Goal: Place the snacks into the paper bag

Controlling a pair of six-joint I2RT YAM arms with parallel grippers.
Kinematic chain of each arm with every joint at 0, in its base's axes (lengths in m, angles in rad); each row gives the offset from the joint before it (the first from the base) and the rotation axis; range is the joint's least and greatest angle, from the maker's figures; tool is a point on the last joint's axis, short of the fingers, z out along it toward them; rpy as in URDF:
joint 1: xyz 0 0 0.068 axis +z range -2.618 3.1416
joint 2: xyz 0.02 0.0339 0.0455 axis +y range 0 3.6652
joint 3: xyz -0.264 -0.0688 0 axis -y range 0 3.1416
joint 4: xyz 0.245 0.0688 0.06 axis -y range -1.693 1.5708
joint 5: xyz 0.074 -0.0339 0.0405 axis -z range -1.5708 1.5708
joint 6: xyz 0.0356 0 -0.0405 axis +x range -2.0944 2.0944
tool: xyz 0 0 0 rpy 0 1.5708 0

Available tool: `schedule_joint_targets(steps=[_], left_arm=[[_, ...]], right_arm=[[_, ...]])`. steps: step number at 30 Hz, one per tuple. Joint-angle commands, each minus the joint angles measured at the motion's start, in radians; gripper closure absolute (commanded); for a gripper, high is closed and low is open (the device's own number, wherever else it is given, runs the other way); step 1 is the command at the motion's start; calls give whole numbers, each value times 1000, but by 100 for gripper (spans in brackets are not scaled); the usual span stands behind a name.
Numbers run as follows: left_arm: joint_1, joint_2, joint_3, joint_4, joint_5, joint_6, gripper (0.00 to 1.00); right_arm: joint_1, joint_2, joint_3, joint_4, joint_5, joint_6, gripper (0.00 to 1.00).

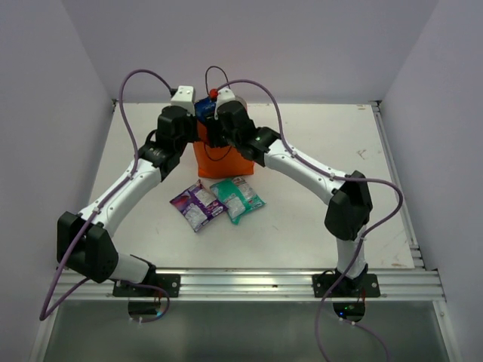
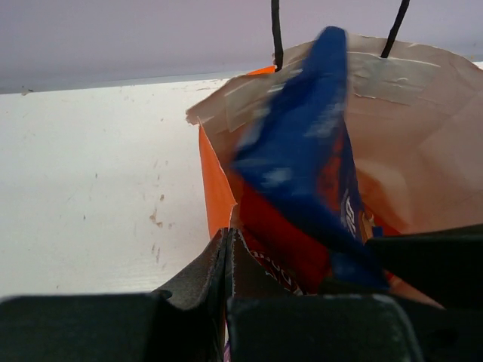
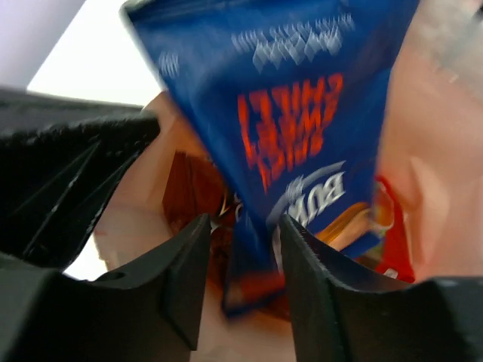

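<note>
The orange paper bag (image 1: 223,160) stands upright at the table's middle back, with both grippers at its mouth. My left gripper (image 2: 228,237) is shut on the bag's near rim (image 2: 215,188). The dark blue bag (image 2: 302,151) pokes out of the opening, tilted and blurred, over a red packet (image 2: 283,253) inside. My right gripper (image 3: 245,222) is open above the opening. The dark blue bag (image 3: 287,113) hangs loose between its fingers with a gap on each side. A small purple pack (image 1: 196,204) and a small teal pack (image 1: 237,197) lie flat in front of the paper bag.
Both arms arch in from the near corners and meet over the bag. A metal rail (image 1: 249,283) runs along the near table edge. Pale walls enclose the left, back and right. Purple cables (image 1: 143,75) loop above the wrists.
</note>
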Motion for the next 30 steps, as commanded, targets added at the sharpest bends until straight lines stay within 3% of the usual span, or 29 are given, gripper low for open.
schedule_joint_targets(steps=[1, 5, 15, 20, 30], left_arm=[[-4, -20, -10, 3, 5, 15, 100], [-4, -25, -10, 3, 5, 18, 100], [-4, -25, -10, 8, 11, 18, 100], [-4, -17, -10, 6, 8, 20, 100], [-4, -19, -10, 8, 10, 15, 100]], right_arm=[[29, -27, 10, -31, 49, -37, 53], [42, -117, -1, -11, 109, -82, 41], [48, -343, -82, 75, 288, -226, 32], [48, -349, -115, 52, 237, -159, 33], [71, -447, -645, 153, 106, 85, 34]])
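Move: The teal packet lies flat on the table about 7 cm nearer the base than the right hand, 7 cm to its right and some 25 cm below it. The purple packet is roughly 10 cm back and 6 cm to that hand's left, equally low. The blue chips packet stands in the bag's mouth about 6 cm ahead, straight in front and level in height. From the left hand, the teal packet is about 8 cm back, 13 cm right and 25 cm below. Up and to the right, the right hand backs out of the paper bag's mouth, rising some 17 cm while its fingers open wider and tip upward about 20 degrees. It then drops about 19 cm and draws back outside the bag towards the teal packet, tipping down again, still empty. The left hand stays put, still pinching the bag's rim. ##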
